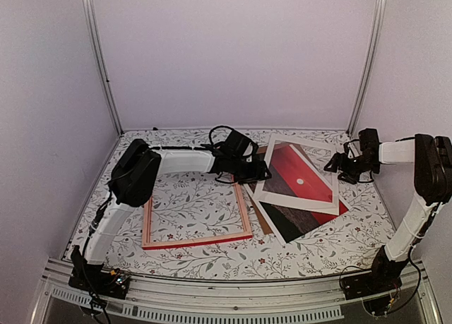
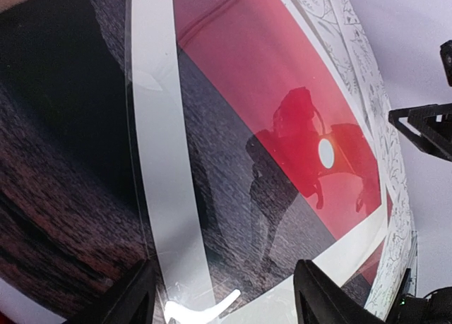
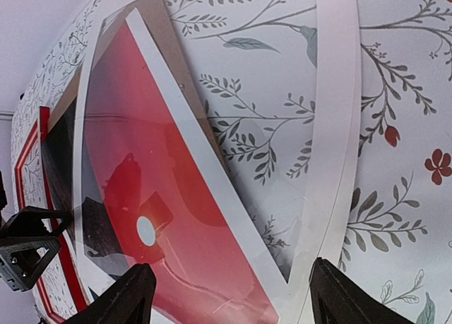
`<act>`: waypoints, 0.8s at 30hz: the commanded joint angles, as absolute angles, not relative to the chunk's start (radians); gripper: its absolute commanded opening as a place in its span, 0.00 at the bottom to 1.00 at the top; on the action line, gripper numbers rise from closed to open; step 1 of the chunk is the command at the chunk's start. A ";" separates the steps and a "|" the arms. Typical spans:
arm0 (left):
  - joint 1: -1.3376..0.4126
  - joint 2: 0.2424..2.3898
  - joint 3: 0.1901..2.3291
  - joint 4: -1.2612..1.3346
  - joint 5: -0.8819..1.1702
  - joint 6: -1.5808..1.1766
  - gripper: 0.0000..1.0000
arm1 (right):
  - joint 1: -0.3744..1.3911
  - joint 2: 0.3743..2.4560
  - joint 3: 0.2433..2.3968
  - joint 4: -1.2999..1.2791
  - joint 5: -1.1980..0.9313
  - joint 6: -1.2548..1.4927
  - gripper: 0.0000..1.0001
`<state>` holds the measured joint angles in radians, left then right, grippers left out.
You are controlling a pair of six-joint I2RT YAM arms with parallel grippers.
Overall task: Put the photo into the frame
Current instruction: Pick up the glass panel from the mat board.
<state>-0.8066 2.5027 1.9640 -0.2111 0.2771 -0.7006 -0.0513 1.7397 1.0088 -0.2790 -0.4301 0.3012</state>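
The frame (image 1: 196, 241) lies flat at the left centre, pale wood side up with red edges; its red rail also shows far left in the right wrist view (image 3: 27, 158). The photo (image 1: 311, 176), red with a white dot and dark brown, lies to its right under a skewed white mat (image 1: 268, 176). My left gripper (image 1: 264, 172) hovers open over the photo's left edge, its jaws (image 2: 222, 304) wide above the dark half (image 2: 233, 197). My right gripper (image 1: 333, 164) is open at the photo's right side, jaws (image 3: 233, 299) over the red half (image 3: 176, 218) and the mat's corner (image 3: 337, 126).
A brown backing board (image 1: 262, 224) pokes out from under the photo's left side. A glossy clear sheet seems to cover the photo, mirroring the grippers. The floral tablecloth (image 1: 212, 267) covers the table. White walls and metal posts (image 1: 99, 56) enclose the back and sides.
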 commanded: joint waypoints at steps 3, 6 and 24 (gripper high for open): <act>-0.819 2.486 1.914 -0.230 0.292 -0.694 0.69 | -0.035 1.708 1.041 -0.241 -0.572 0.339 0.75; -0.820 2.481 1.902 -0.222 0.290 -0.695 0.69 | -0.035 1.709 1.041 -0.232 -0.594 0.349 0.73; -0.816 2.461 1.871 -0.198 0.284 -0.688 0.70 | -0.037 1.756 1.029 -0.201 -0.575 0.419 0.55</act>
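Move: The glass panel's middle is roughly 10 cm to the left of my right hand, about 2 cm farther out and 3 cm lower, with the mat board right under it. The photo's middle is some 13 cm left of that hand and 4 cm back. From my left hand the panel's middle is about 11 cm to the right and 2 cm ahead; the wooden frame's middle is some 24 cm left and 5 cm back. With my right hand at the glass panel's right edge, I lift about 2 cm while easing leftward over the panel and slightly forward, then keep that height. The wrist rolls some 8 degrees, left side rising, as the fingers draw partly together around the edge. My left hand stays put by the left edge, fingers open. ##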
